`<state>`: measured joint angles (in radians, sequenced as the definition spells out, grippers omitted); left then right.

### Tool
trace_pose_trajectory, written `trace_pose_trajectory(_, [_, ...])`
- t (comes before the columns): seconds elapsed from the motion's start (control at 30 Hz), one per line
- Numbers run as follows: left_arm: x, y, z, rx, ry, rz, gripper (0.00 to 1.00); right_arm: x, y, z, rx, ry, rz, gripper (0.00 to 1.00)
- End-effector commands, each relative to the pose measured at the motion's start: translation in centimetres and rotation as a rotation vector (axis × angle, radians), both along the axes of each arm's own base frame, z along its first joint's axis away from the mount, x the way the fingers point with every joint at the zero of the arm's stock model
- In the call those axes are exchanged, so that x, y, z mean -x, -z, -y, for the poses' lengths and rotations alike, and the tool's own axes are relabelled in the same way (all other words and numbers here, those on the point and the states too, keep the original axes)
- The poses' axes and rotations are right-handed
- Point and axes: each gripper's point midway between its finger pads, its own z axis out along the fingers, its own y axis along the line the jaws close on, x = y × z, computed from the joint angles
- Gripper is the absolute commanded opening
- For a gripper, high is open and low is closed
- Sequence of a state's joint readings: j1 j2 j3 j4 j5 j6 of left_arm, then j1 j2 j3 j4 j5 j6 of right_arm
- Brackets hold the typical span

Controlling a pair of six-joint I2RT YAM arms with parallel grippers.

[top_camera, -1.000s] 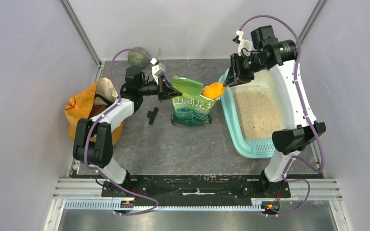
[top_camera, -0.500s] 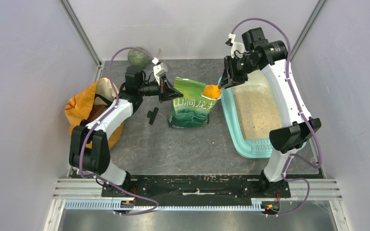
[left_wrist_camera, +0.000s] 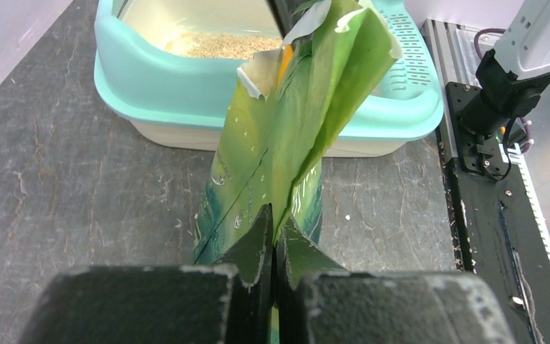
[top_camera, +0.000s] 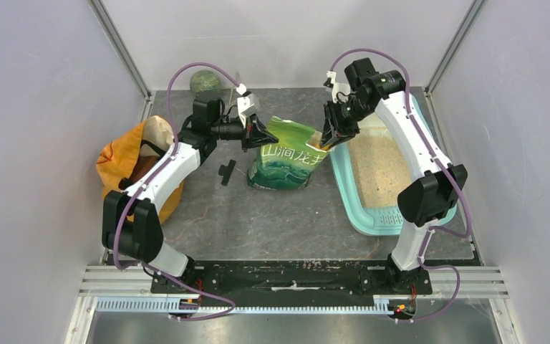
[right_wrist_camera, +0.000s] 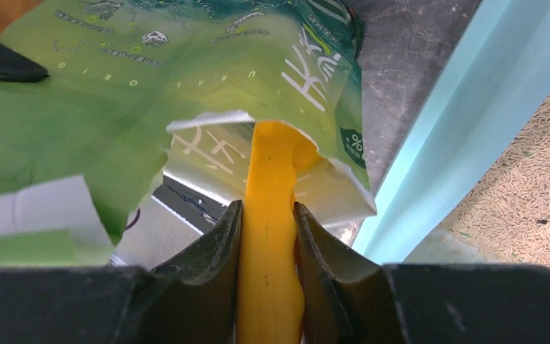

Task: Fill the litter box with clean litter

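Note:
The light-teal litter box (top_camera: 345,188) lies at the right with pale beige litter (top_camera: 377,163) covering its floor; it also shows in the left wrist view (left_wrist_camera: 150,79) and the right wrist view (right_wrist_camera: 451,100). The green printed pouch (top_camera: 286,159) stands left of it, its top torn open (right_wrist_camera: 208,129). My left gripper (top_camera: 263,133) is shut on the pouch's upper left edge (left_wrist_camera: 279,179). My right gripper (top_camera: 327,140) is shut on the orange scoop (right_wrist_camera: 268,236), whose front end reaches down into the pouch's mouth.
An orange sack (top_camera: 125,168) stands at the left edge by the left arm. A green round object (top_camera: 205,81) lies at the back. A small black part (top_camera: 225,170) lies on the grey tabletop left of the pouch. The enclosure walls stand close on both sides.
My right gripper moved left and down, pushing the orange scoop deeper into the pouch's mouth. The left gripper kept hold of the pouch, which leaned slightly.

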<state>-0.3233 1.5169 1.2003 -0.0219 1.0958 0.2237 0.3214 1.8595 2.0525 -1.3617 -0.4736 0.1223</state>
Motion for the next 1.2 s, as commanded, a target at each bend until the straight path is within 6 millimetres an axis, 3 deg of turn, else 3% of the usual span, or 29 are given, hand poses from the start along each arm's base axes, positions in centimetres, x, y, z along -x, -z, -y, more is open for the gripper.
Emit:
trace_pose_trajectory(0.0, [0.8,-9.6,1.6,0.113,0.109,0.38,0.02,0.1,-2.1,0.0,-0.054,-0.02,0.083,0.0])
trace_pose_trajectory(0.13, [1.1,-9.9,2.1,0.121,0.142,0.394,0.02,-1.1,-3.1,1.1,-0.016,0.036,0.159,0.0])
trace_pose_trajectory(0.37, [1.5,-10.0,3.7,0.119,0.187,0.4,0.02,-1.0,0.4,2.2,0.066,0.063,0.111,0.0])
trace_pose_trajectory(0.6, [1.8,-9.1,6.4,0.056,0.222,0.38,0.02,-1.6,2.1,0.7,0.008,0.002,0.077,0.0])
trace_pose_trajectory(0.9, [1.5,-8.6,7.5,0.018,0.21,0.374,0.02,-0.8,4.4,-1.9,-0.158,-0.008,0.001,0.0])
trace_pose_trajectory(1.03, [1.3,-8.1,7.4,0.002,0.204,0.376,0.02,-0.2,3.5,-3.4,-0.31,-0.036,-0.018,0.0])
trace_pose_trajectory(1.17, [1.1,-7.6,7.5,-0.007,0.203,0.368,0.02,-0.2,1.5,-3.4,-0.443,-0.03,-0.003,0.0])
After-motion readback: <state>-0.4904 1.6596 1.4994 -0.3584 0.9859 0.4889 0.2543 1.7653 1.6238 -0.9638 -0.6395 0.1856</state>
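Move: The litter bag's open mouth, with the held scoop already in it, lies about 4 cm below the right hand and 3 cm to its left, level ahead. The litter box's middle is some 21 cm right of that hand, 2 cm farther out and 14 cm down. From the left hand, already pinching the bag's edge, the mouth is about 10 cm right, level ahead and 3 cm lower; the black clip is 14 cm left, 1 cm back, 20 cm down. Right hand lowers its scoop 5 cm deeper into bag; left, still pinching its edge, moves as far right. ##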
